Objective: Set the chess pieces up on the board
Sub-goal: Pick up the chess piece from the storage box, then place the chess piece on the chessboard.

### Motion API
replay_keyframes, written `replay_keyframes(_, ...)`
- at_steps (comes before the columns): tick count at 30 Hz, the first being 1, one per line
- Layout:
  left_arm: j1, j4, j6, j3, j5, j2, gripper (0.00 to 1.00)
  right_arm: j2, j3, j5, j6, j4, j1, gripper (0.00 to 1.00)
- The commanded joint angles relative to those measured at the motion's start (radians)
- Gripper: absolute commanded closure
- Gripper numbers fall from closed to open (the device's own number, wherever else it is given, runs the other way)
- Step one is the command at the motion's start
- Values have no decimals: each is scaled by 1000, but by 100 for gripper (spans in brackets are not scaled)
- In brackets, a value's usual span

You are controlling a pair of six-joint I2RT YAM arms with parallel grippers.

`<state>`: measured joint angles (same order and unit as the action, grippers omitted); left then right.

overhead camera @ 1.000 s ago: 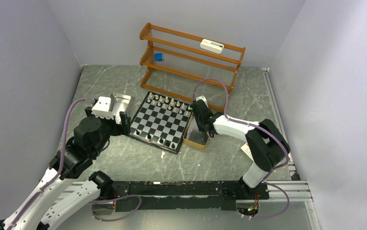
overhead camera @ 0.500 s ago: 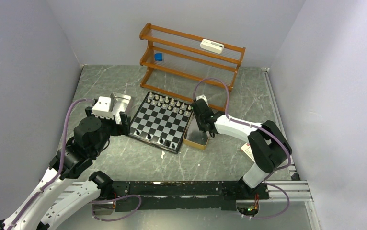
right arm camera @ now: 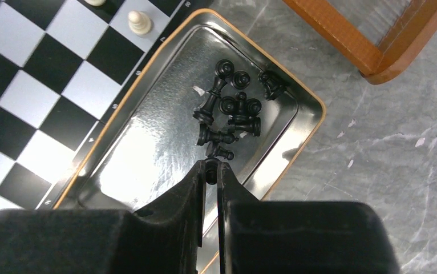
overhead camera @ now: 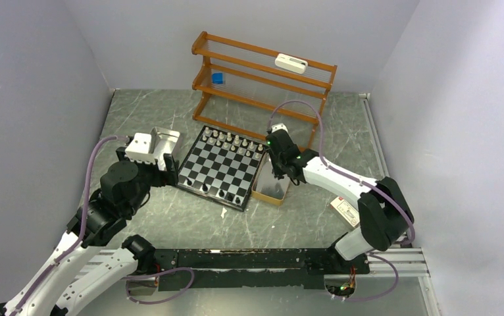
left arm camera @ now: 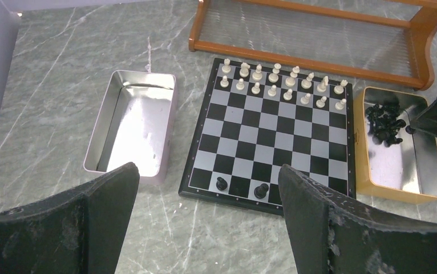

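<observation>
The board [overhead camera: 223,168] lies mid-table. White chess pieces [left arm camera: 279,83] fill its two far rows, and a few black pieces [left arm camera: 241,188] stand on the near row. Several black pieces [right arm camera: 233,108] lie heaped in the gold-rimmed tin [right arm camera: 136,154] to the right of the board. My right gripper [right arm camera: 211,169] hangs over that tin, shut on a small black piece [right arm camera: 211,173] pinched at its tips. My left gripper [left arm camera: 207,228] is wide open and holds nothing. It hovers above the table near the board's near-left corner, beside the silver tin [left arm camera: 130,128].
A wooden shelf rack [overhead camera: 262,79] stands behind the board, with a white device [overhead camera: 291,63] and a blue item [overhead camera: 217,78] on it. A small card [overhead camera: 345,210] lies on the table at the right. Grey walls close in both sides.
My right gripper has shut on a black piece in the tin and risen a little with it. The left arm has not moved.
</observation>
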<state>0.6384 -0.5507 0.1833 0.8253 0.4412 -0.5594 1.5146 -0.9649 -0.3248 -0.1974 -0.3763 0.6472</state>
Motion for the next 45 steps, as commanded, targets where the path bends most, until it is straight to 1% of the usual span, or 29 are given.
replay_keyframes(1,6,4,3,0,13,17,4,-64,-38,51,-14,-38,5,87)
replay_keyframes(6,6,5,2,-1,20,21,4,-118,-67,80,-46,-52,48,87)
replay_keyframes(9,6,5,1,0,20,19,4,-121,-91,96,-60,-54,89,87)
replay_keyframes(16,6,6,2,0,24,25,4,-71,-150,89,-101,-42,231,86)
replay_keyframes(23,6,7,3,1,34,32,4,9,-139,82,-148,9,331,86)
replay_keyframes(34,6,7,4,0,40,43,4,118,-109,56,-163,49,367,85)
replay_keyframes(45,6,8,4,-2,36,45,4,194,-124,6,-172,20,375,85)
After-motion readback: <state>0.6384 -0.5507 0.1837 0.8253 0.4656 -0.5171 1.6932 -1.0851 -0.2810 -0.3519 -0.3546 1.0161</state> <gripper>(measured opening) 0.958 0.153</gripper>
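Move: The black chess piece is already pinched in the right fingers. It is bound for the second square up the board's right-hand edge, about 14 cm to the left, 8 cm back and 6 cm lower. The standing corner piece is 3 cm nearer the base than that square and 1 cm left of it, and its neighbour stands some 4 cm left of the square and 2 cm nearer. The loose black pieces in the storage box lie 3 cm ahead and 6 cm down. From the left hand that square is about 24 cm right, 2 cm ahead and 25 cm below. The black piece, still pinched in the right fingers, rides in an arc out of the storage box: up about 7 cm while swinging left, over the box's side wall to the board, some 14 cm left and 8 cm back in all. The hand turns about 15 degrees counter-clockwise, then sinks steeply beside the standing corner piece to a little below its starting height, keeping its hold. ##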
